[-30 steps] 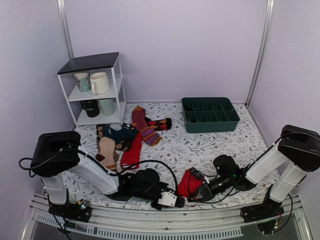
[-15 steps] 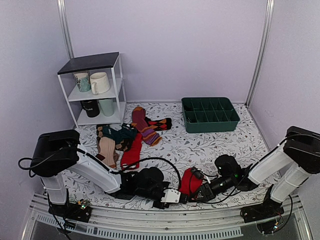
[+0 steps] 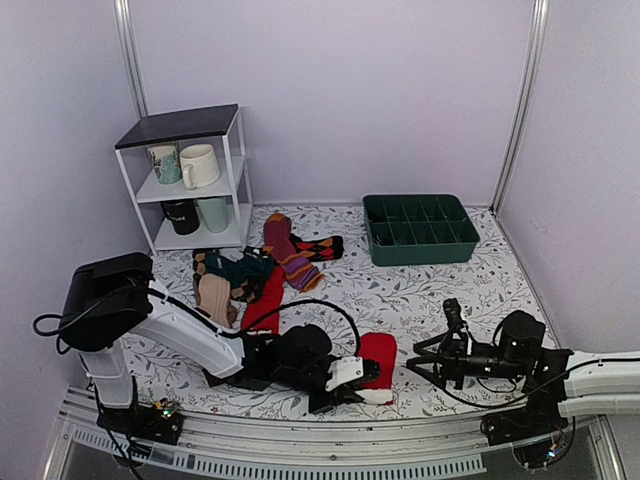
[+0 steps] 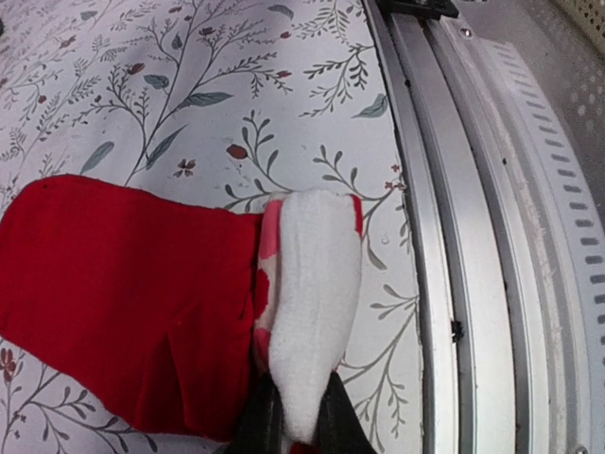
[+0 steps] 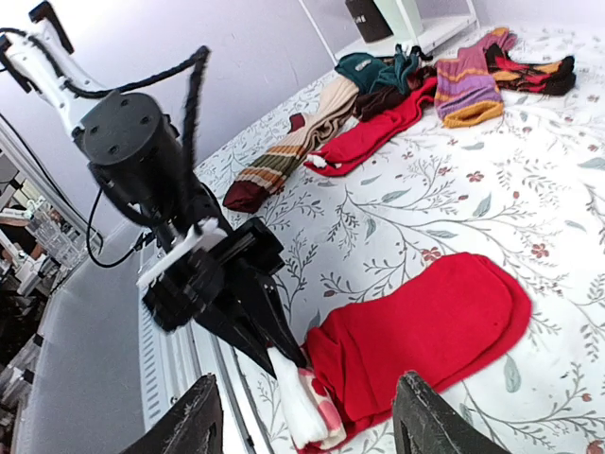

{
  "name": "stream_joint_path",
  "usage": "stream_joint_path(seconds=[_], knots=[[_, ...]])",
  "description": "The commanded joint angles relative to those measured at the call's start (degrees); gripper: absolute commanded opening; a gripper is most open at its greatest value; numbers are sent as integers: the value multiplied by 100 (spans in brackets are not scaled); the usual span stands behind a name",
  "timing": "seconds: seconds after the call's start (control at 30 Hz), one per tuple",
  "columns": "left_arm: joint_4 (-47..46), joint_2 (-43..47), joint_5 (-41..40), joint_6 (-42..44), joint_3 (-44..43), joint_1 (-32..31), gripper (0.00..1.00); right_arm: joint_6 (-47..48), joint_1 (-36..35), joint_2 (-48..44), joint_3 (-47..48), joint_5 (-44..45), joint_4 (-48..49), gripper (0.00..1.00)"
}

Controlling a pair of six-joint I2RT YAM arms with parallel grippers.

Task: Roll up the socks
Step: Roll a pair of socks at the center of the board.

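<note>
A bright red sock (image 3: 378,350) lies flat near the table's front edge, its pale cream cuff (image 4: 310,312) turned toward the rail. My left gripper (image 4: 295,430) is shut on the end of that cuff, one dark finger on each side. In the right wrist view the left gripper (image 5: 284,352) pinches the cuff (image 5: 304,409) beside the red sock (image 5: 425,326). My right gripper (image 3: 428,350) hangs open to the right of the sock, apart from it, its fingers (image 5: 184,430) spread wide. A second red sock (image 3: 265,300) lies at the edge of the pile farther back.
A pile of mixed socks (image 3: 232,275) and a maroon striped sock (image 3: 288,250) lie at the back left. A white shelf with mugs (image 3: 190,170) stands behind them. A green divided tray (image 3: 420,228) sits at the back right. The metal rail (image 4: 473,236) runs close beside the cuff.
My right gripper let go of the red sock, opened and drew back to the right. The left gripper closed on the cuff. The sock now lies spread flat.
</note>
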State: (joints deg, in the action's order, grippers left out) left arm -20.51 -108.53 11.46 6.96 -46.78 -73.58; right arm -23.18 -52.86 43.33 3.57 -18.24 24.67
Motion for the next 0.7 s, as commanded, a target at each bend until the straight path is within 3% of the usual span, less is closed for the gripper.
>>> stream_joint_path(seconds=[0.0, 0.2, 0.3, 0.43, 0.67], knots=[[1419, -328, 208, -649, 344, 304, 0, 506, -47, -400, -570, 408, 482, 62], [1605, -360, 432, -686, 276, 516, 0, 947, -601, 181, -629, 1019, 1207, 63], [1627, -358, 501, -627, 297, 572, 0, 1076, -1048, 1305, -398, 1202, 1677, 63], [1559, -356, 558, -616, 362, 663, 0, 1504, -1628, 3083, 392, 1668, 1504, 63], [1378, -356, 601, -696, 495, 758, 0, 1788, -2014, 3139, 319, 2053, 1788, 63]])
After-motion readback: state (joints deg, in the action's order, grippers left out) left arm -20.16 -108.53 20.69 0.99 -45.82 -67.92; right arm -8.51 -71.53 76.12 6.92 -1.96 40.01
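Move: The rolled white cuff of the red socks lies about 6 cm to the right gripper's left, some 3 cm back and 11 cm below it. The flat red sock body stretches from it away from the robot, its middle roughly 7 cm farther out than the cuff; the metal edge rail runs about 4 cm nearer the robot than the cuff. The left gripper already pinches the cuff's left end, so the cuff's middle sits some 3 cm to its right, level with it. To the rolled white cuff's free right end comes the right gripper: it hovers briefly, then drops about 8 cm while going some 4 cm left and a little less back, the fingers tipping roughly 20 degrees further down and staying open. Meanwhile the left fingers keep their pinch on the cuff's other end and carry it slightly forward and left, the wrist turning some 10 degrees. ##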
